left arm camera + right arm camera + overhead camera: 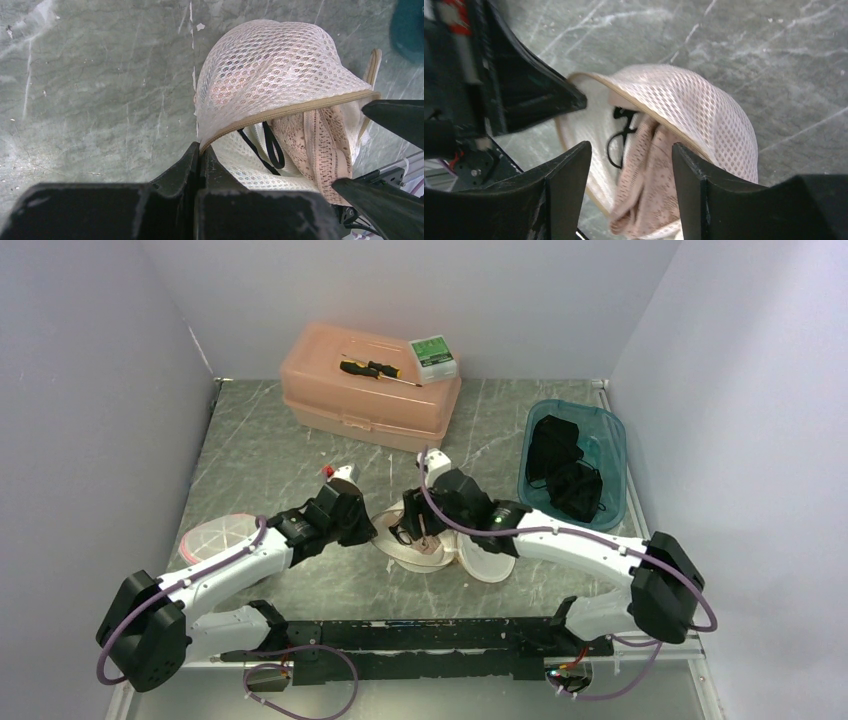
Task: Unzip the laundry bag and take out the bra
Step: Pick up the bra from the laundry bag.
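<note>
The white mesh laundry bag [480, 562] lies at the table's middle, its tan zipper rim gaping. My left gripper [201, 150] is shut on that rim at the bag's [270, 65] left side. The bra [644, 190], pink lace with a black strap [616, 145], spills out of the bag's [694, 110] mouth. My right gripper [630, 146] is open and straddles the lace, with a gap on one side of it. The lace [315, 145] sits between the right arm's dark fingers [395, 117]. From above, both grippers [372, 530] [420, 530] meet over the bag.
A peach toolbox [370, 385] at the back carries a screwdriver [378, 370] and a green-white box [433, 357]. A teal bin [612, 430] at the right holds black clothes [562, 470]. A round pink mesh item [215, 537] lies at the left. Grey walls enclose the table.
</note>
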Robot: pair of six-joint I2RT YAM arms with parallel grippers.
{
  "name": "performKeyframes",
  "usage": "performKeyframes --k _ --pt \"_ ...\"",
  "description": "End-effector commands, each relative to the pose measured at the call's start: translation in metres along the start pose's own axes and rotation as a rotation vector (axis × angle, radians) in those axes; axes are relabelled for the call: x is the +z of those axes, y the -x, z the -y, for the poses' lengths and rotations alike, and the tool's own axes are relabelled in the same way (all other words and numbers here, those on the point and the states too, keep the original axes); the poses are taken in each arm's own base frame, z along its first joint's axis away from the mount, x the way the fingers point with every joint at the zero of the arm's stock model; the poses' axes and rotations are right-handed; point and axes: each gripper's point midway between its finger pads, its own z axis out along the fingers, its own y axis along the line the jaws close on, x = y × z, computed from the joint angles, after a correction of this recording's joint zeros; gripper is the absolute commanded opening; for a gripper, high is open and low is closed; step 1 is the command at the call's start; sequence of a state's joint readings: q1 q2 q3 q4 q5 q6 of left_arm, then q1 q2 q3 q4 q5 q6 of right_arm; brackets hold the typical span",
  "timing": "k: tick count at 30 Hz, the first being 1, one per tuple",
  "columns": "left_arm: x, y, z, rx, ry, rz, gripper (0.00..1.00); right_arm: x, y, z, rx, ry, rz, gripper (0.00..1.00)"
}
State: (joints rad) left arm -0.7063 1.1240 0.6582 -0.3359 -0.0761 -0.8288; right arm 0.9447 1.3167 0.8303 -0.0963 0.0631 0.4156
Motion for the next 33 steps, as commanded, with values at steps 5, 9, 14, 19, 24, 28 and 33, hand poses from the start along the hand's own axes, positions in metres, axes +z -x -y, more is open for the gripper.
performKeyframes --k 5,9,14,19,24,28,33 --pt "0.002 0.003 0.007 -0.011 -0.03 0.006 0.03 0.006 0.007 0.007 -0.057 -0.169 -0.106 0.6" --pt "0.002 0.002 0.007 -0.013 -0.032 0.005 0.03 0.011 -0.005 0.006 -0.07 -0.181 -0.155 0.61" --pt "0.001 0.004 0.008 -0.01 -0.034 0.009 0.03 0.015 -0.015 0.004 -0.075 -0.183 -0.184 0.62" --pt "0.0 0.004 0.01 -0.011 -0.04 0.009 0.03 0.023 -0.024 0.006 -0.082 -0.19 -0.215 0.53" --pt "-0.001 0.003 0.008 -0.013 -0.038 0.008 0.03 0.021 -0.018 0.012 -0.075 -0.222 -0.177 0.2" --pt "-0.001 0.002 0.006 -0.011 -0.031 0.01 0.03 0.006 0.003 0.006 -0.077 -0.184 -0.076 0.0" --pt "0.0 0.003 0.007 -0.014 -0.029 0.008 0.03 -0.024 0.029 -0.024 -0.155 0.023 0.063 0.0"
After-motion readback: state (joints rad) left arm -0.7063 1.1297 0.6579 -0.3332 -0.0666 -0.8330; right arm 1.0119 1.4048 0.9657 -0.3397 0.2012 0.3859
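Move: Just below the open right fingers, the bra lies in the unzipped laundry bag, about 6 cm down, 2 cm back and 2 cm to the right. The black strap inside is some 2 cm left of this hand, 1 cm back and 7 cm down; the open bag lid lies about 14 cm right, 5 cm back and 11 cm down. From the left hand, pinching the bag's rim, the bra is roughly 9 cm right, 2 cm back and 2 cm down. Reaching into the laundry bag with the right hand: after a small swing up and left, the hand sinks about 7 cm onto the bra, its left side rolling down some 20 degrees. The open fingers shut and pinch the fabric, then the hand draws it up around 3 cm, easing part of the roll. The left hand stays put, still pinching the rim. ##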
